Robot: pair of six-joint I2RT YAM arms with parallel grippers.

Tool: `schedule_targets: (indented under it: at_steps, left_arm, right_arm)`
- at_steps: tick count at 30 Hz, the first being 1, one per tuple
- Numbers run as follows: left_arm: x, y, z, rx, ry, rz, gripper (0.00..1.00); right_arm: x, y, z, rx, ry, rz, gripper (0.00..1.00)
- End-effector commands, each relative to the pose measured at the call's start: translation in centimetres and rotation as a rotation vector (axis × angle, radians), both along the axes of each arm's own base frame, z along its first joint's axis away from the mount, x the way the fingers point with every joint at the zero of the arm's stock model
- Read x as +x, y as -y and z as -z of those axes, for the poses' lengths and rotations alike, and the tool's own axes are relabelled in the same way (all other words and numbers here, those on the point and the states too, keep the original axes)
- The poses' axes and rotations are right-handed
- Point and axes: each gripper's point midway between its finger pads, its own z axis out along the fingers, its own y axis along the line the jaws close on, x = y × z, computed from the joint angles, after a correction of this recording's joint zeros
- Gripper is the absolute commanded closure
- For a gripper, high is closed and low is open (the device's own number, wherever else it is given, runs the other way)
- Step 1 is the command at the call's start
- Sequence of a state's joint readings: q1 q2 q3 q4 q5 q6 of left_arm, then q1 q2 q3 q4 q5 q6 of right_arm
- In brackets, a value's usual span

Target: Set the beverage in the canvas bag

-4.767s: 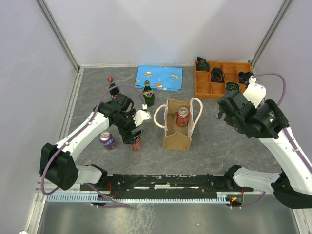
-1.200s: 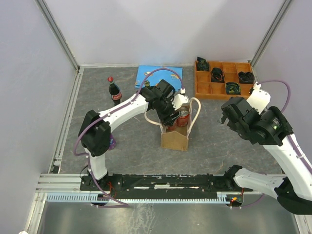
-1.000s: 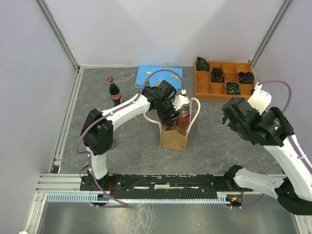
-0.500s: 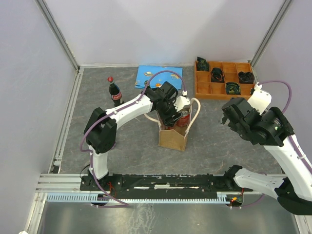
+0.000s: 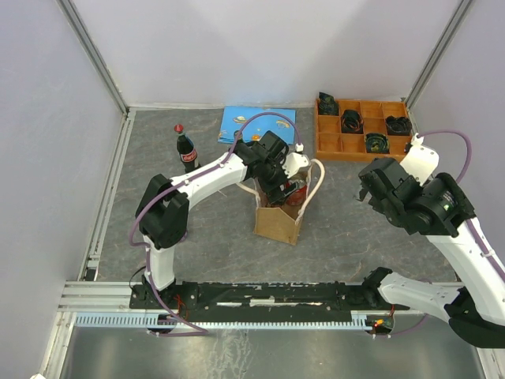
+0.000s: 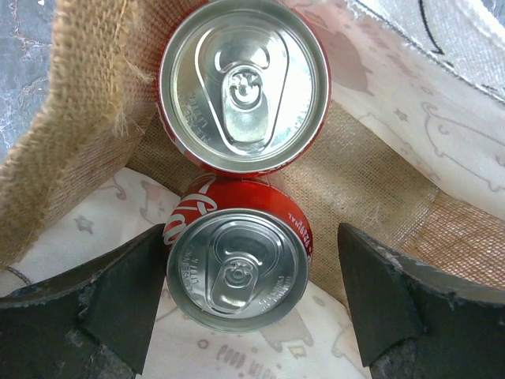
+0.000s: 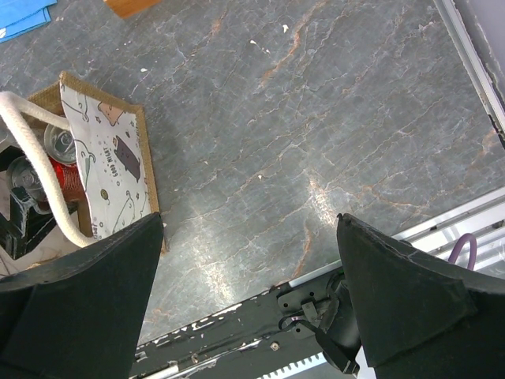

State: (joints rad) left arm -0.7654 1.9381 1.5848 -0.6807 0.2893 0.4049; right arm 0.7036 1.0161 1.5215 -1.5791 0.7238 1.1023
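The tan canvas bag (image 5: pixel 278 223) stands mid-table with cream loop handles, leaning a little. My left gripper (image 5: pixel 278 184) is down in its mouth. In the left wrist view the gripper (image 6: pixel 251 233) is open, its fingers on either side of a red cola can (image 6: pixel 237 272) that stands inside the bag (image 6: pixel 79 118), with a gap on the right side. A second red can (image 6: pixel 245 83) stands just beyond it. My right gripper (image 5: pixel 377 186) is open and empty, hovering right of the bag. The right wrist view (image 7: pixel 248 229) shows the bag (image 7: pixel 102 158) and both can tops (image 7: pixel 59 142).
A cola bottle (image 5: pixel 184 148) stands at the back left. A blue cloth (image 5: pixel 256 125) lies behind the bag. An orange compartment tray (image 5: pixel 331 144) with dark parts sits at the back right. Grey walls close in both sides.
The left gripper carried a red can from the table's left into the bag beside the first can and now stands open around it. The bag has tipped slightly. The right arm barely moved.
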Motion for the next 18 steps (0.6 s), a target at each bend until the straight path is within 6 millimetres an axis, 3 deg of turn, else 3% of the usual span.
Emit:
schedule_targets:
  at_steps: [1,14,18]
  left_arm:
    - [0.9,1.1,-3.7,-0.095,0.057,-0.04,0.08]
    - [-0.5,0.7,-8.9,-0.198,0.08,-0.066,0.07]
    - [-0.3,0.6,-12.8,-0.286,0.149,-0.103,0.07]
  right_arm:
    - [0.3,0.4,-0.6,-0.004,0.031,0.018,0.01]
    - [0.7,-0.3,-0.5,0.008,0.026,0.004,0.01]
    - [0.8,-0.4,-0.6,0.011,0.027,0.002,0.01]
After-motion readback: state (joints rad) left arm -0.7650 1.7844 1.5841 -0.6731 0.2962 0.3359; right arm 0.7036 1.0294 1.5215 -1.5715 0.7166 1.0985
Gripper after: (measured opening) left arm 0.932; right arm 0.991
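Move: Down inside the canvas bag, the red can just set there stands between the left hand's already open fingers, its middle about 4 cm below them and straight under. The other red can stands some 6 cm to the right and 4 cm farther out; outside the bag, the green bottle is roughly 15 cm ahead and 10 cm left, and the purple can about 30 cm left and 7 cm back. From the right hand, the set-down can lies some 28 cm left, 12 cm ahead and 24 cm lower. With its fingers kept wide open, the left hand lingers a moment around the red can, then climbs nearly straight up by about 7 cm, gathering speed, away from the two cans towards the mouth of the bag. On the way the wrist tips a little, some 8 degrees, so that the fingers point slightly more to the robot's right, and both pads come clear of the can without gripping it again. ##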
